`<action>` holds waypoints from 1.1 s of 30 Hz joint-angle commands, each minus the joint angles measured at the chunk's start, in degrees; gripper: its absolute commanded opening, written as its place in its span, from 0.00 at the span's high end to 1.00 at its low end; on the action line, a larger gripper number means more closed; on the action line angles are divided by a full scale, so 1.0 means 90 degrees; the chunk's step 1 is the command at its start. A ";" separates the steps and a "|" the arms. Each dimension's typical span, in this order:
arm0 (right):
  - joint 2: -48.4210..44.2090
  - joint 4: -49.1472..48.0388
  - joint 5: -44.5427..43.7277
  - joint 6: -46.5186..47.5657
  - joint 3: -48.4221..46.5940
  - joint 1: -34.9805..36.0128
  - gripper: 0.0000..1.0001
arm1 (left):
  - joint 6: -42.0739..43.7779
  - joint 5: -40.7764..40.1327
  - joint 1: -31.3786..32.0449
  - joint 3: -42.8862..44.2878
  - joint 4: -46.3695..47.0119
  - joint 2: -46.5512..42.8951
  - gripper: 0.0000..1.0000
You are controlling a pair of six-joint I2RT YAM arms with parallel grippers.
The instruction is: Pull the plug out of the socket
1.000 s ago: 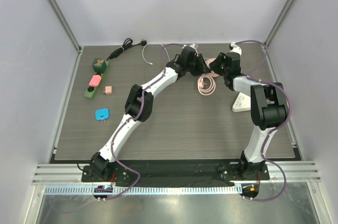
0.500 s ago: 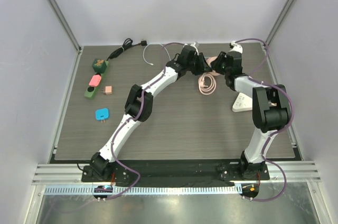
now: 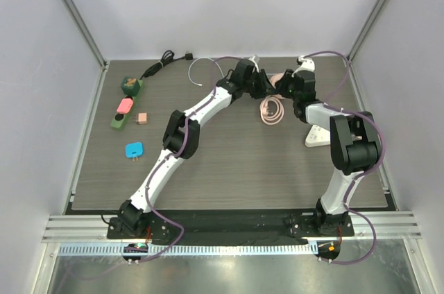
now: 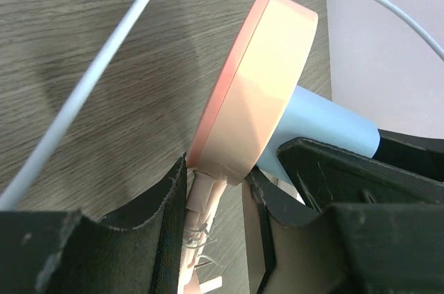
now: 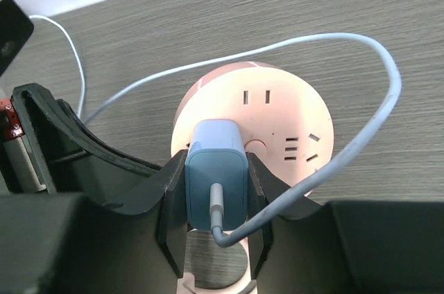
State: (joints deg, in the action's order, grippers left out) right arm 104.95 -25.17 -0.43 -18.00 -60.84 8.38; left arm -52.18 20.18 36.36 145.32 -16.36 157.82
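Note:
A round pink socket (image 5: 277,110) is held up on edge at the back middle of the table, between my two grippers (image 3: 276,84). A light blue plug (image 5: 215,183) sits in its face, with a white cable (image 5: 361,51) looping from it. My right gripper (image 5: 215,200) is shut on the sides of the plug. In the left wrist view, my left gripper (image 4: 216,197) is shut on the lower rim of the socket (image 4: 257,93), where its pink cord leaves; the plug (image 4: 326,124) sticks out on the far side. The pink cord lies coiled (image 3: 271,111) on the table.
A green power strip (image 3: 123,103) with a pink plug, a small pinkish cube (image 3: 141,118) and a blue adapter (image 3: 134,149) lie at the left. A black cable (image 3: 165,59) lies at the back left. A white block (image 3: 317,134) sits by the right arm.
Both grippers and the socket have barely moved. The plug still sits in the socket.

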 commanded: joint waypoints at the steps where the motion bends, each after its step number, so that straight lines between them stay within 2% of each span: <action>1: -0.0236 -0.1089 0.0559 -0.0884 -0.0300 -0.0227 0.99 | -0.0130 -0.1061 -0.0583 -0.0140 -0.0321 0.0326 1.00; 3: -0.0147 -0.1363 0.0954 -0.1562 -0.0291 -0.0559 0.99 | -0.0149 -0.1032 -0.0602 -0.0131 -0.0331 0.0345 1.00; 7: 0.0329 -0.0954 0.2017 -0.3005 -0.0846 -0.1056 0.99 | -0.0159 -0.1051 -0.0641 -0.0082 -0.0409 0.0394 1.00; 8: 0.0428 -0.0760 0.2513 -0.3155 -0.1157 -0.1116 0.99 | -0.0159 -0.1032 -0.0641 -0.0082 -0.0409 0.0394 1.00; 11: 0.0653 -0.0329 0.2801 -0.3245 -0.1569 -0.1146 0.99 | -0.0159 -0.0973 -0.0641 -0.0043 -0.0418 0.0414 1.00; 13: 0.0499 -0.0164 0.2394 -0.3012 -0.1502 -0.1001 0.99 | -0.0149 -0.0964 -0.0641 -0.0043 -0.0428 0.0414 1.00; 14: 0.0227 0.0186 0.2033 -0.2169 -0.1579 -0.0932 0.99 | -0.0130 -0.0973 -0.0641 -0.0033 -0.0428 0.0404 1.00; 15: 0.0108 0.0827 0.1082 -0.1793 -0.1619 -0.0709 0.99 | -0.0130 -0.0964 -0.0641 -0.0033 -0.0428 0.0404 1.00; 17: -0.0136 0.1145 0.0548 -0.1186 -0.1648 -0.0424 0.99 | -0.0130 -0.0973 -0.0641 -0.0033 -0.0438 0.0404 1.00; 26: -0.0245 0.1137 0.0623 -0.0979 -0.1795 -0.0414 0.99 | -0.0042 -0.0876 -0.0651 -0.0159 -0.0263 0.0268 1.00; 33: -0.0469 0.1292 0.0137 -0.0393 -0.1970 -0.0277 0.99 | 0.0319 -0.0573 -0.0612 -0.1378 0.1006 -0.0532 1.00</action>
State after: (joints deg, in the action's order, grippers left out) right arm 104.62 -12.91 4.49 -25.54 -74.72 5.26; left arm -52.77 13.50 30.13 136.79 -11.07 157.69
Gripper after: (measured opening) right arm 0.373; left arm 0.002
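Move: Just beyond the right fingertips, which still hold the blue plug in the round pink socket, the socket's middle lies some 4 cm ahead, 1 cm right and 3 cm below. From the left hand, still pinching its edge by the cord exit, it is about 4 cm ahead and 3 cm right, at its own height. The coiled pink cord is about 2 cm back, 1 cm right and 6 cm below the left hand; the white power strip sits 11 cm back, 13 cm right and 9 cm below the right hand. Working the plug out of the socket, the right hand eases forward with a small dip, rolling its left side up about 25 degrees, then climbs some 9 cm and partly rolls back, keeping the plug pinched. The left hand heads left about 8 cm, forward 6 and down 5, turning slightly counter-clockwise; it loses the socket's edge and its fingers shut empty. ##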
